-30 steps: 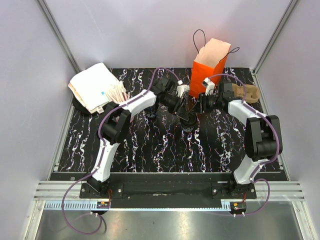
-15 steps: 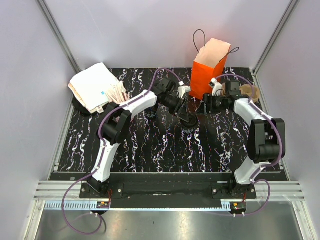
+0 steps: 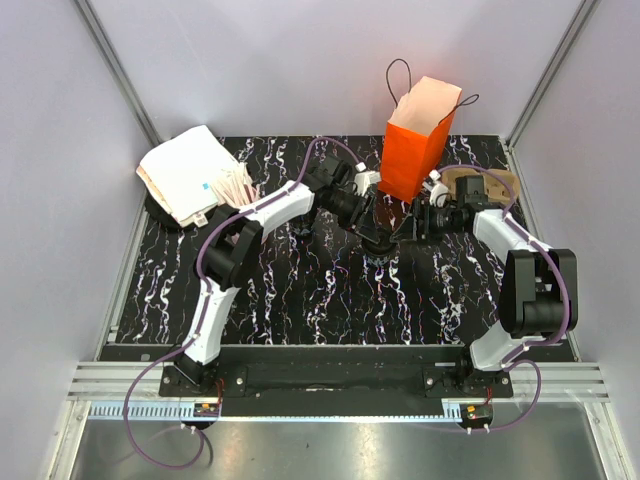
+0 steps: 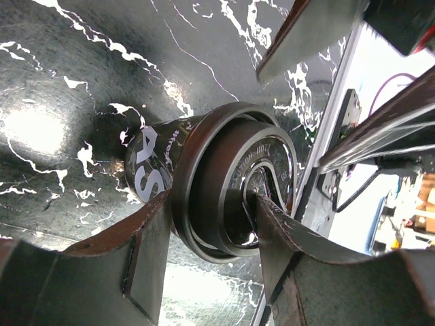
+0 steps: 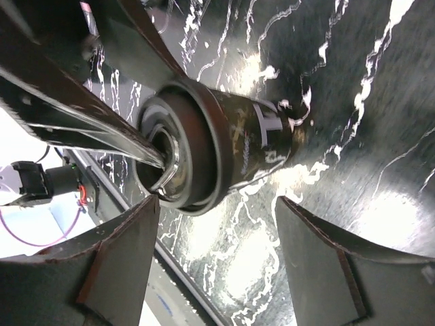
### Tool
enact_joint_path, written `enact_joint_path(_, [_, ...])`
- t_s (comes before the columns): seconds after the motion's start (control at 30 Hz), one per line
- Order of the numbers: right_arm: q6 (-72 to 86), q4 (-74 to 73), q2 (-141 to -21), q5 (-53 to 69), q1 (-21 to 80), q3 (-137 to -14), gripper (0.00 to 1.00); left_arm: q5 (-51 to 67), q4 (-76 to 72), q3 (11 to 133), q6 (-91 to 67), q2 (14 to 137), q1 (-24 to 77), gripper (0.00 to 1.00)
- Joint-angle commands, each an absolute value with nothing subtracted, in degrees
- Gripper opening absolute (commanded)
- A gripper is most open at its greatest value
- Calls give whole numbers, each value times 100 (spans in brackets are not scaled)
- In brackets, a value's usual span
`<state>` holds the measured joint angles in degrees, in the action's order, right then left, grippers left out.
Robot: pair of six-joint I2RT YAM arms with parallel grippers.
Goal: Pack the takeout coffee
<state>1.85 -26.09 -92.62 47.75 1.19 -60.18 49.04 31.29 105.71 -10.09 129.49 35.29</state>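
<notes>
The takeout coffee [image 3: 378,240] is a small black paper cup with a dark round lid [image 4: 234,187], just in front of the orange paper bag [image 3: 415,150]. My left gripper [image 4: 211,227] is shut on the lid: one finger [image 4: 146,238] presses the rim's outside and the other [image 4: 289,234] presses the lid's top. My right gripper [image 5: 217,234] is open beside the cup [image 5: 234,146] and touches nothing. In the top view it [image 3: 412,222] sits right of the cup. The bag stands upright with its mouth open.
A brown cardboard cup carrier [image 3: 492,185] lies at the back right, behind my right arm. A stack of white paper bags [image 3: 185,170] and a cup of wooden sticks [image 3: 236,186] sit at the back left. Grey walls close in three sides.
My right gripper has opened wider and moved a little toward the front. The left gripper stays shut on the lid in the same spot.
</notes>
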Motion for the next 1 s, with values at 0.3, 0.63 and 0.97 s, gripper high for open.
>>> enact_joint_path(0.3, [1239,-1556,-9368,5027,264,-5713,74,3401,2786,9826,-1599,12815,3612,42])
enact_joint_path(0.63, [1362,-1415,-9545,4755,492,-5783,65,3191,2707,9773,-1898,12727,3700,43])
enact_joint_path(0.97, [1310,-1380,-9615,4737,492,-5801,45,3208,2566,9607,-2039,12569,3709,53])
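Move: The coffee cup's lid has its middle about 5 cm left of the right hand, roughly level fore and aft and 2 cm lower. From the right hand, the orange bag stands some 13 cm ahead and 2 cm right, and the second cup some 18 cm left and 3 cm ahead. The left hand already grips the lid's left edge, with its middle about 3 cm right, 1 cm back and 1 cm lower. Right hand shifts 2 cm left and down and pinches the lid's rim; left keeps hold, turning 10 degrees counter-clockwise. ##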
